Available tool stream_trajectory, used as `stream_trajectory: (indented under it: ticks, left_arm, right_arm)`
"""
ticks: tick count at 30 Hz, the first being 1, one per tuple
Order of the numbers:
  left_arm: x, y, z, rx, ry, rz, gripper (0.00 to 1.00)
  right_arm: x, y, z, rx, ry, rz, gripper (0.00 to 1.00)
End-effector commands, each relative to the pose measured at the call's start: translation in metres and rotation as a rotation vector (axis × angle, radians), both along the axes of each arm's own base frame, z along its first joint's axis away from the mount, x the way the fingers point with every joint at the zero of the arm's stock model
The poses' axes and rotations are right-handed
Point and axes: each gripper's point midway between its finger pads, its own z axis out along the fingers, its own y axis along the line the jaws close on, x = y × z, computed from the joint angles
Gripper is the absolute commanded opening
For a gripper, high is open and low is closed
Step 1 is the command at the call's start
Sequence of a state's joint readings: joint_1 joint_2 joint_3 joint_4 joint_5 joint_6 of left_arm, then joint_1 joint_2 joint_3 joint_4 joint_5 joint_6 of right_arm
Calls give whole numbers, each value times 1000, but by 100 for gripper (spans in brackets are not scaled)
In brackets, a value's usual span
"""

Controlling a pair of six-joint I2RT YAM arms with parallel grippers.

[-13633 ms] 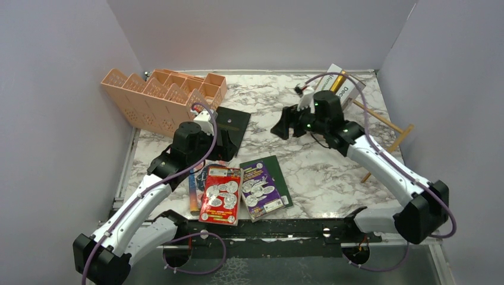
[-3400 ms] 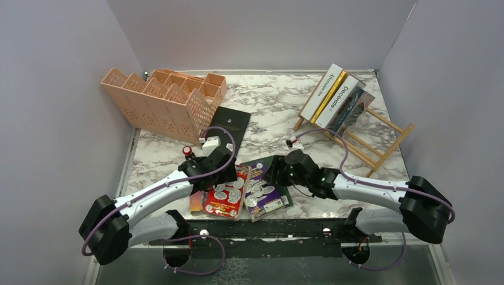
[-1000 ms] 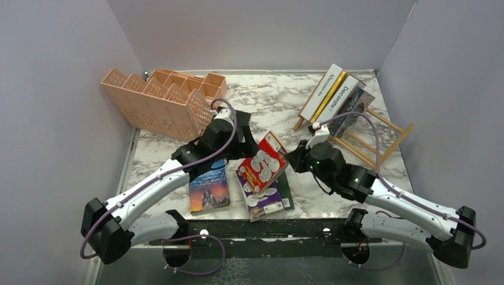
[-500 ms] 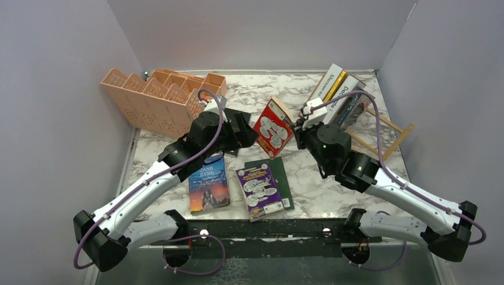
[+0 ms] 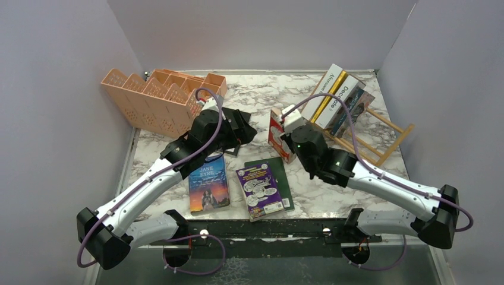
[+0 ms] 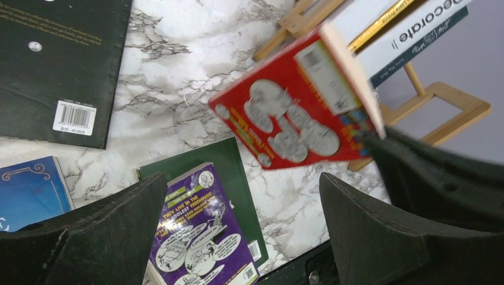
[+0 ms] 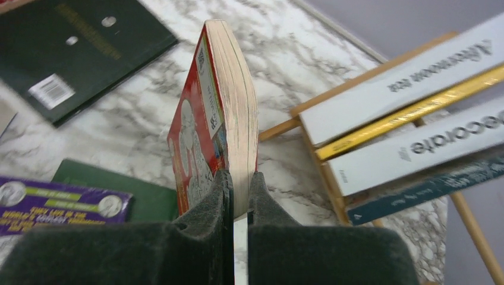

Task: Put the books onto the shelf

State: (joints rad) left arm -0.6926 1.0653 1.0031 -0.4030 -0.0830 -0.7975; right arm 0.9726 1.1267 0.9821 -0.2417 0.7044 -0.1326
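My right gripper (image 7: 238,184) is shut on one edge of the red cartoon book (image 7: 220,113), which it holds upright above the table just left of the shelf (image 5: 380,133). The white book (image 7: 404,89), a yellow one, the "Decorate" book (image 7: 428,148) and a blue-spined one lean on that wooden shelf. My left gripper (image 6: 243,231) hangs open and holds nothing, with the purple book (image 6: 196,231) lying on the green book (image 6: 226,172) below it. The black book (image 6: 53,59) and the blue Jane Eyre book (image 5: 208,187) lie flat on the table.
A peach lattice organizer (image 5: 160,98) stands at the back left. Grey walls close in the marble table (image 5: 267,98) on three sides. The black rail with the arm bases runs along the near edge.
The right gripper has carried the red book from above the purple book back and right toward the shelf, turning it up on edge. The left gripper drew back a little, still open.
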Motion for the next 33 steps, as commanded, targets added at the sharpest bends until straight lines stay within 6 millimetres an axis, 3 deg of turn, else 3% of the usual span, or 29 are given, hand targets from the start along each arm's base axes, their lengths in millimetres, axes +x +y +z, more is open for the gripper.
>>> stream_trajectory:
  ticks: [1, 6, 14, 25, 33]
  left_arm:
    - [15, 12, 9, -25, 0, 108, 99]
    - [19, 20, 5, -41, 19, 154, 99]
    - [10, 24, -15, -93, 92, 196, 99]
    - [-22, 0, -73, -127, 294, 51, 99]
    - [-29, -2, -82, -161, 306, 31, 69]
  right_arm:
    - [-28, 45, -27, -40, 80, 161, 1]
    - [-61, 77, -57, -54, 135, 279, 1]
    - [-109, 121, -71, 98, 254, 522, 1]
    - [-126, 141, -83, 193, 308, 621, 1]
    - [-139, 151, -80, 256, 322, 698, 1]
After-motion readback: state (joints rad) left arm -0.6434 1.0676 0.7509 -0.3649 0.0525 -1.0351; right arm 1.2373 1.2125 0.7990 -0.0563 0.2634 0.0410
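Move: Clasped in the right fingers, the red book has its middle about 4 cm ahead of that hand, 3 cm left and 7 cm below. The open left gripper it is taken to lies some 16 cm left, level in height and reach; the purple book is 11 cm back, 12 cm left and 21 cm down. From the left hand, the red book lies 4 cm ahead, 13 cm right and 7 cm lower; the black book is roughly 14 cm ahead, 8 cm left, 21 cm down. Swinging the held red book left and back by some 18 cm while sinking about 9, the right hand turns roughly 35 degrees counter-clockwise and tips down, bringing the book towards the left gripper and over the purple book. The left hand first edges forward-left, then drops about 10 cm and draws back a little, tipping down, and its fingers start closing about the book's free part. ##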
